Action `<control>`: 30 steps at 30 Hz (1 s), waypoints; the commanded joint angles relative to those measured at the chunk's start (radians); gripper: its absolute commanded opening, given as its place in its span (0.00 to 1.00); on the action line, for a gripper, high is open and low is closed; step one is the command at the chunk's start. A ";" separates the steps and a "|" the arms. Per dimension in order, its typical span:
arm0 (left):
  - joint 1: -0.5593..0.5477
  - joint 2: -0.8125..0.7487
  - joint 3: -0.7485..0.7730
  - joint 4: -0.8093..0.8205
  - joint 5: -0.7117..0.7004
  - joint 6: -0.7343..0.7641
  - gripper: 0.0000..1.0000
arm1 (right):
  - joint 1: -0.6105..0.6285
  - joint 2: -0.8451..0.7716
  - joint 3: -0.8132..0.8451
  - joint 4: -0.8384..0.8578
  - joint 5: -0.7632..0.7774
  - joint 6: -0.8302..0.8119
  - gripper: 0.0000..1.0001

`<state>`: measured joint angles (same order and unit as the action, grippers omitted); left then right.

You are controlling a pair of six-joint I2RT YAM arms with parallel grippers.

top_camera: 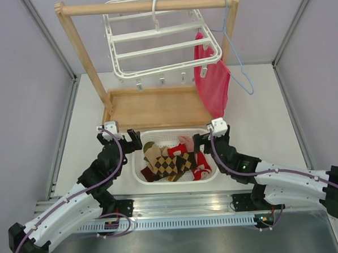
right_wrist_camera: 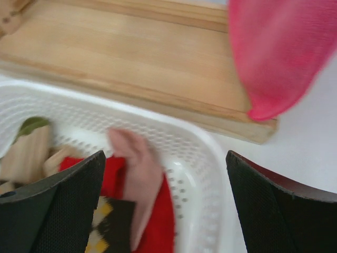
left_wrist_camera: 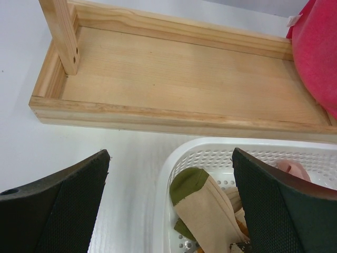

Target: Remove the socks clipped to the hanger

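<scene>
The white hanger (top_camera: 159, 42) hangs from the wooden rack's top bar, and its small clips (top_camera: 162, 80) dangle with nothing in them. Several socks (top_camera: 173, 160) lie piled in a white basket (top_camera: 152, 137) between the arms: red, pale pink, brown-and-cream diamond. My left gripper (top_camera: 131, 141) is open over the basket's left rim (left_wrist_camera: 163, 200), with an olive-toed sock (left_wrist_camera: 205, 200) below and nothing between the fingers. My right gripper (top_camera: 202, 139) is open over the basket's right rim (right_wrist_camera: 210, 158). A pale pink sock (right_wrist_camera: 137, 168) lies on a red one (right_wrist_camera: 160, 221) below it.
The wooden rack (top_camera: 151, 107) has a shallow tray base just beyond the basket. A large pink-red cloth (top_camera: 212, 82) hangs at the hanger's right corner down to the tray. A thin light-blue wire hanger (top_camera: 240, 72) hangs at the rack's right post.
</scene>
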<state>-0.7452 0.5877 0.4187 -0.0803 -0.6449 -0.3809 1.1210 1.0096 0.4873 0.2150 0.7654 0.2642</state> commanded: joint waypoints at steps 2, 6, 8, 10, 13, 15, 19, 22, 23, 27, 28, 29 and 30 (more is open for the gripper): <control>0.015 -0.014 0.025 -0.030 -0.003 -0.033 1.00 | -0.217 -0.168 -0.076 -0.022 -0.052 0.041 0.98; 0.036 -0.012 0.025 -0.032 0.027 -0.032 1.00 | -0.468 -0.246 -0.093 -0.068 -0.193 0.033 0.98; 0.062 -0.008 0.025 -0.033 0.048 -0.026 1.00 | -0.623 -0.252 -0.092 -0.084 -0.303 0.038 0.98; 0.096 -0.003 0.022 -0.032 0.071 -0.029 1.00 | -0.720 -0.243 -0.089 -0.089 -0.366 0.047 0.98; 0.185 0.017 0.015 -0.035 0.129 -0.068 1.00 | -0.892 -0.207 -0.079 -0.088 -0.492 0.073 0.98; 0.240 0.027 0.012 -0.035 0.159 -0.085 1.00 | -1.005 -0.177 -0.076 -0.082 -0.581 0.096 0.98; 0.265 0.035 0.026 -0.058 0.117 -0.099 1.00 | -1.116 -0.143 -0.082 -0.066 -0.687 0.124 0.98; 0.265 0.018 0.037 -0.085 0.065 -0.102 1.00 | -1.152 -0.141 -0.098 -0.049 -0.699 0.129 0.98; 0.265 0.011 0.035 -0.085 0.065 -0.102 1.00 | -1.153 -0.141 -0.098 -0.049 -0.699 0.129 0.98; 0.264 -0.012 0.026 -0.085 0.059 -0.104 1.00 | -1.158 -0.143 -0.098 -0.049 -0.704 0.129 0.98; 0.264 -0.014 0.023 -0.087 0.059 -0.102 1.00 | -1.158 -0.143 -0.099 -0.049 -0.701 0.127 0.98; 0.264 -0.015 0.023 -0.087 0.059 -0.102 1.00 | -1.158 -0.144 -0.101 -0.049 -0.701 0.130 0.98; 0.265 -0.014 0.023 -0.087 0.060 -0.101 1.00 | -1.158 -0.144 -0.102 -0.049 -0.701 0.127 0.98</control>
<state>-0.4854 0.5812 0.4187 -0.1635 -0.5610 -0.4541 -0.0307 0.8700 0.3965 0.1341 0.0917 0.3752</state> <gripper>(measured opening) 0.996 0.982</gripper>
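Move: The right hand, open and empty, hovers over the basket's right end. The basket's middle is about 14 cm to its left, 3 cm back and 15 cm below. The checkered sock on the heap is some 15 cm left and 5 cm back; a red sock lies 3 cm left, 6 cm back. The pink cloth hangs about 17 cm ahead, 2 cm right and roughly 5 cm higher. From the left hand, the checkered sock is some 22 cm right, 7 cm back and 17 cm below. Swiftly to the right and a bit forward, the empty right hand sweeps about 24 cm off the basket to over the bare table on its right, yawing some 30 degrees clockwise, its left side tilting up, sinking slightly at the end. The left hand also draws away, about 5 cm left, turning a little counter-clockwise. All fingers stay wide open and touch nothing. ##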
